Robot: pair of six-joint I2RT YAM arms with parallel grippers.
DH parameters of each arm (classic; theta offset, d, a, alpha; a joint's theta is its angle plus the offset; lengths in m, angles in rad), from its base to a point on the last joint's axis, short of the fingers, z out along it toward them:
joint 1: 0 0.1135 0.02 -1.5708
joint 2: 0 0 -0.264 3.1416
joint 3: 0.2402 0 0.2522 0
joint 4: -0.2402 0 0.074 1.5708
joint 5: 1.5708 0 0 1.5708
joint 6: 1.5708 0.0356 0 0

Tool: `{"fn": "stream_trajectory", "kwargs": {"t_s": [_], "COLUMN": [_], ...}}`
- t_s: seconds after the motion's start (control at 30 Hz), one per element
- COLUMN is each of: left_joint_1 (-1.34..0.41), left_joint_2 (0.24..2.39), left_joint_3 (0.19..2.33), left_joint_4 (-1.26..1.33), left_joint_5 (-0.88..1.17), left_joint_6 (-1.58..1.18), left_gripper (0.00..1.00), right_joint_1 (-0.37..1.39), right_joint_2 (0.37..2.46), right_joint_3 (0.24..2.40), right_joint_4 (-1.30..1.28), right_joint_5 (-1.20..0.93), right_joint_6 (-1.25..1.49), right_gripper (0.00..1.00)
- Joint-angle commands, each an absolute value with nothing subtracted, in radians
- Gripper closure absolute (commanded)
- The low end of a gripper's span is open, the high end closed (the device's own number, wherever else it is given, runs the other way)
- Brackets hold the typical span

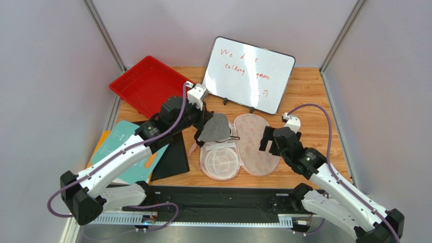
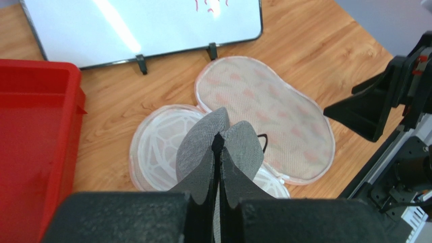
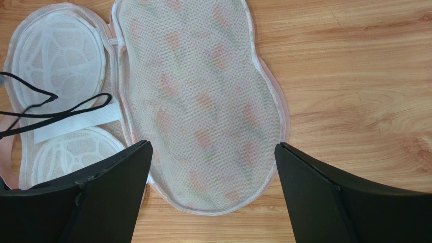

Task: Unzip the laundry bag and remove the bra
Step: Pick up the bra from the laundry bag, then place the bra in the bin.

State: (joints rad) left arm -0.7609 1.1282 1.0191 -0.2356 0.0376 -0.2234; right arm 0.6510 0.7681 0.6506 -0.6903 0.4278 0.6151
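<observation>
The laundry bag [image 1: 256, 144] lies unzipped and spread open like a clamshell on the wooden table. Its printed mesh half is on the right and its half with a white plastic frame [image 1: 219, 161] is on the left. My left gripper [image 2: 218, 144] is shut on the grey bra [image 2: 195, 147] and holds it above the frame half. The bra also shows in the top view [image 1: 215, 127]. Its dark straps [image 3: 61, 114] trail over the frame half. My right gripper [image 3: 212, 144] is open and empty over the near end of the printed half [image 3: 203, 91].
A red tray [image 1: 147, 83] stands at the back left and a whiteboard [image 1: 251, 73] leans behind the bag. A teal board [image 1: 119, 147] and a black mat [image 1: 172, 157] lie left of the bag. A black rail [image 1: 218, 200] runs along the near edge.
</observation>
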Motion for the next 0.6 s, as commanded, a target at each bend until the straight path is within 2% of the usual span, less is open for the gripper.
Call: {"fn": "stream_trajectory", "kwargs": {"t_s": [0.0,0.3,0.57], "left_joint_1": [-0.704,-0.485,-0.264], "left_joint_2": [1.111,1.097,1.187], "left_joint_3": [1.103,1.293,1.468], "left_joint_4": [-0.321,-0.368,-0.416], "left_joint_5": [-0.009,0.029,0.057], "left_joint_6": [-0.196,-0.201,-0.206], "left_gripper": [1.0,1.0,1.0], "right_joint_1": [0.644,0.632,0.624], "right_joint_2": [0.749,0.736,0.735], "right_joint_3": [0.632,0.626,0.617], "right_joint_4": [-0.663,-0.664,-0.657], "right_joint_5": [0.433,0.433,0.425], "right_joint_6": [0.597,0.584,0.574], "right_gripper": [0.02,0.02,0.02]}}
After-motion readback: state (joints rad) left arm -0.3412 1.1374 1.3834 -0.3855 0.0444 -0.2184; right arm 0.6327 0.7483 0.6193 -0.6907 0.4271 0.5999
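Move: The left gripper already holds the bra high over the table. The red tray it travels towards is centred roughly 17 cm ahead, 22 cm to the left and 23 cm lower. The bag's pad half lies some 5 cm right and 2 cm back, with the black pad about 15 cm left and 6 cm back, both 25 cm below. From the right gripper the red tray is about 22 cm ahead, 47 cm left and 9 cm below. Keep the left gripper shut on the bra and swing it left and up, some 13 cm each way, while reaching about 8 cm forward, away from the laundry bag and across the table towards the red tray, high above its rim. Turn the hand roughly 25 degrees counter-clockwise as it goes. ##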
